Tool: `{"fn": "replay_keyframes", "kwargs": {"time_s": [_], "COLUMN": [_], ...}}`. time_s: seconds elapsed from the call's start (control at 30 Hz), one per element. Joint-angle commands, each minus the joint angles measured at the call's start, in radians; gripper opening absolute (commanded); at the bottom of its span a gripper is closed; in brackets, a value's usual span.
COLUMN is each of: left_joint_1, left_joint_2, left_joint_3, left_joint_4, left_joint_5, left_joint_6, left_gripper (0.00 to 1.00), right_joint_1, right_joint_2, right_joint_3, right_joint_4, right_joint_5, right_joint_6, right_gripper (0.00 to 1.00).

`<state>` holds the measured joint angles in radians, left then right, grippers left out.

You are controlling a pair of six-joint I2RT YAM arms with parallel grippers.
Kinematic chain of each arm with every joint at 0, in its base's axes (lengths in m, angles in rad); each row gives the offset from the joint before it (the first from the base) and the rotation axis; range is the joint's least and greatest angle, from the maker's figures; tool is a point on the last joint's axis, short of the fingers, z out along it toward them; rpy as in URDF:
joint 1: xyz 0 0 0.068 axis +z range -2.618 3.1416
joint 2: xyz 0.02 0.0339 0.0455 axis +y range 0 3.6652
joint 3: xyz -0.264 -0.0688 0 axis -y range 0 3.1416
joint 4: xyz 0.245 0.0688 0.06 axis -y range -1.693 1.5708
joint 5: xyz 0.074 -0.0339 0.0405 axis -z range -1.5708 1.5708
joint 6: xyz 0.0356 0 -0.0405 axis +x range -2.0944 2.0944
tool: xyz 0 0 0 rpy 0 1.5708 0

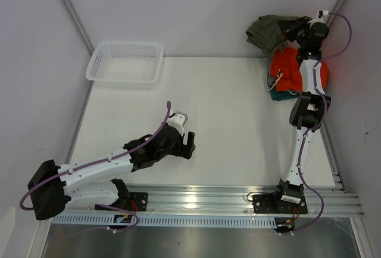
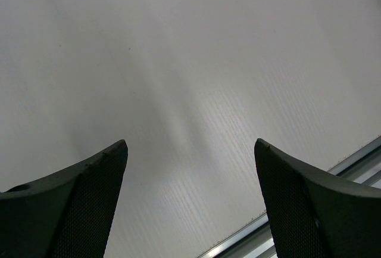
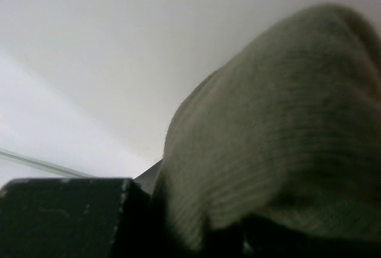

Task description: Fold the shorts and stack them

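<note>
The olive-green shorts (image 1: 266, 30) hang bunched at the far right, lifted above the back edge of the table. My right gripper (image 1: 293, 29) is shut on them. In the right wrist view the olive shorts (image 3: 280, 133) fill the right side, blurred, and bulge over the dark finger (image 3: 65, 216); the other finger is hidden by the cloth. My left gripper (image 1: 189, 143) is low over the table's front middle. In the left wrist view the left gripper (image 2: 190, 145) is open, with only bare table between its fingers.
Bright orange shorts (image 1: 287, 67) lie on a teal garment (image 1: 276, 95) at the back right, under the right arm. A white mesh basket (image 1: 125, 62) stands at the back left. A metal rail (image 1: 238, 198) runs along the near edge.
</note>
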<state>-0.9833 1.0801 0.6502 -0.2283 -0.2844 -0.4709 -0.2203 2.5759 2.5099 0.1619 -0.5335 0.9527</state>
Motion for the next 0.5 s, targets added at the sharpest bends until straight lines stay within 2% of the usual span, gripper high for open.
{"fn": "replay_keyframes", "kwargs": {"time_s": [0.0, 0.13, 0.47], "left_joint_1": [0.008, 0.006, 0.006], "left_joint_2": [-0.017, -0.026, 0.004], "left_joint_3": [0.029, 0.025, 0.052], "left_joint_4": [0.001, -0.011, -0.008], "left_joint_5": [-0.007, -0.012, 0.001], "left_joint_6": [-0.006, -0.003, 0.003], "left_gripper": [0.89, 0.89, 0.89], "right_joint_1": [-0.036, -0.082, -0.155], "right_joint_2": [-0.008, 0.024, 0.009], "right_joint_3": [0.047, 0.047, 0.026], "right_joint_4": [0.185, 0.293, 0.312], "right_joint_5": [0.056, 0.04, 0.038], "right_joint_6": [0.055, 0.136, 0.152], "right_gripper": [0.0, 0.0, 0.0]}}
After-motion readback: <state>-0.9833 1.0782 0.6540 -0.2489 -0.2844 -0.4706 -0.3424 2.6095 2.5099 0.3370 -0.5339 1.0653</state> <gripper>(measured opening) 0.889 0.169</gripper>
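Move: The right hand holds the olive shorts high over the table's far right corner, their bulk some 8 cm to its left and a little below. The orange shorts, topping the stack they are being taken to, lie about 9 cm back, 8 cm right and 24 cm below the hand, with the teal pair directly under the orange and 3 cm lower. From the idle left hand, the orange shorts are some 42 cm ahead, 48 cm right and 7 cm below. Still pinching the bunched olive shorts in nearly shut fingers, the right hand carries them about 8 cm to the right, bringing them across towards the space above the orange stack. It climbs slightly in the first half, then stays level, the wrist tipping the fingers up and swinging them clockwise, each about 5 degrees. ##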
